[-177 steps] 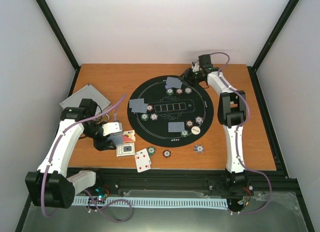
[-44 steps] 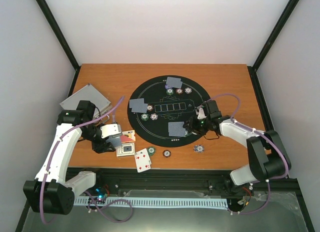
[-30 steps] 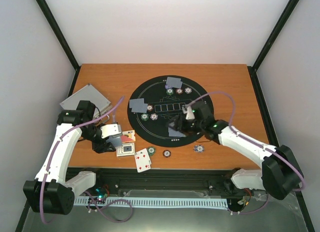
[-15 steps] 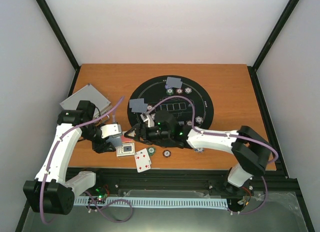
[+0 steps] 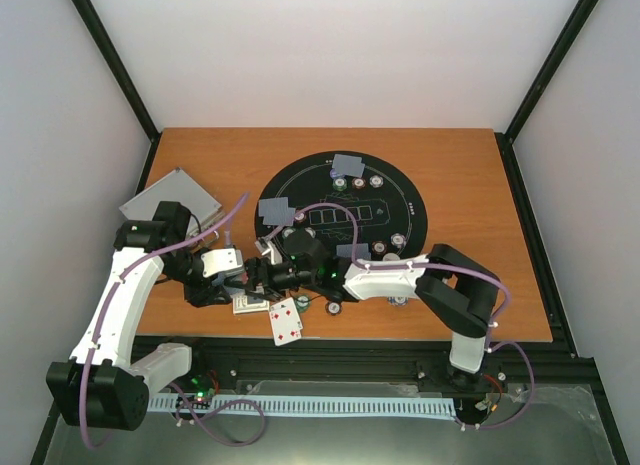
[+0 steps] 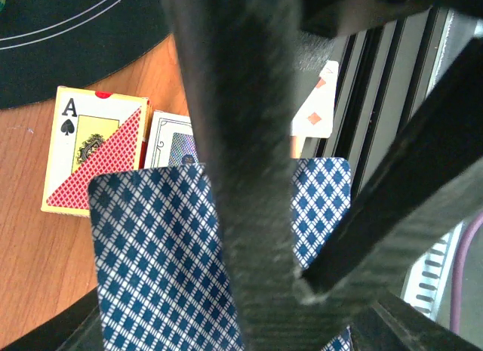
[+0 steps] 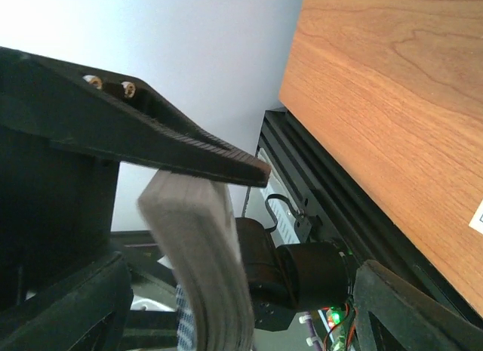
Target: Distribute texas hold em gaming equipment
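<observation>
My left gripper (image 5: 230, 277) is shut on a deck of blue-diamond-backed cards (image 6: 151, 253), held well above the table's near left. My right gripper (image 5: 262, 276) has reached across to it and stands open, one finger (image 7: 189, 151) above the deck's edge (image 7: 200, 260) and the other well apart. Its black finger (image 6: 234, 140) crosses the deck in the left wrist view. Face-down cards (image 5: 349, 166) (image 5: 276, 212) lie on the black mat (image 5: 405, 200) with striped chips (image 5: 359, 183) beside them. A face-up red-pip card (image 5: 285, 320), a green chip (image 5: 302, 303) and a brown chip (image 5: 332, 308) lie on the wood.
A card box with an ace of spades (image 6: 90, 151) lies under the deck, next to a second box (image 6: 172, 143). The silver case (image 5: 170, 197) sits at the far left. My right arm (image 5: 400, 273) stretches over the mat's near edge. The black rail (image 5: 350, 360) borders the table.
My right arm swung left from the mat's far right side over to the deck in the left gripper, and its jaws opened wider. The left arm stayed put.
</observation>
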Robot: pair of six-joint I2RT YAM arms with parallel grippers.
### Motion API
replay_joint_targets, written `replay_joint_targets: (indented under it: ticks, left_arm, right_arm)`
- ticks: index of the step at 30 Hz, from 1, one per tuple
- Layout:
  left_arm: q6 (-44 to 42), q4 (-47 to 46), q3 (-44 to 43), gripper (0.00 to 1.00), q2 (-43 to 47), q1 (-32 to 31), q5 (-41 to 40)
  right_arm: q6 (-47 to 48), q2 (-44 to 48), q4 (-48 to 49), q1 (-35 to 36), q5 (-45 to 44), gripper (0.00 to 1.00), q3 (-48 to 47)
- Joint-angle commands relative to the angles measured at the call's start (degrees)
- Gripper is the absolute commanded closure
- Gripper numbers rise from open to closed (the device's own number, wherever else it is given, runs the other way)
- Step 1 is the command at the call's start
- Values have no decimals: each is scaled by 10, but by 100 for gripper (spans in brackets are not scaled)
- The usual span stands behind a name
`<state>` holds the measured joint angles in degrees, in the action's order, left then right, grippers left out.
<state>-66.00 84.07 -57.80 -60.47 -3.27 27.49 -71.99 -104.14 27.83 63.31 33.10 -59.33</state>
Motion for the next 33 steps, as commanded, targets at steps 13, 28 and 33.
replay_joint_targets:
  ticks: [13,28,33]
  left_arm:
    - [-14,22,-30,99,8,2,13]
    - [-14,25,-37,99,6,1,19]
    - [-13,25,-38,99,5,1,15]
  right_arm:
    - [-40,-90,62,-11,35,25,-26]
    - [18,-4,-11,-57,9,41,45]
    - [25,25,-19,-57,0,59,44]
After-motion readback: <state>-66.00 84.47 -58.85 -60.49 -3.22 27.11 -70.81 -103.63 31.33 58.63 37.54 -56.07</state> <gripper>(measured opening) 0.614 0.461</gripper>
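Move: The card deck is still held between the left fingers, its middle about 3 cm right of the left hand point and 2 cm below. From the right hand, it lies some 3 cm left and 2 cm below, level fore and aft. Some 15 cm below the right hand, the white card box lies about 6 cm back and 2 cm left; the face-up cards lie 12 cm back and 7 cm right; the green chips 7 cm back and 11 cm right. Keep the left gripper holding the deck in place. Bring the right gripper, its fingers above and below the deck, about 2.5 cm down and 2 cm left so the upper finger presses onto the deck's back, then draw it some 4 cm to the right, easing 2 cm forward and rising a little, and narrow the right fingers to roughly half open around the sliding card. ##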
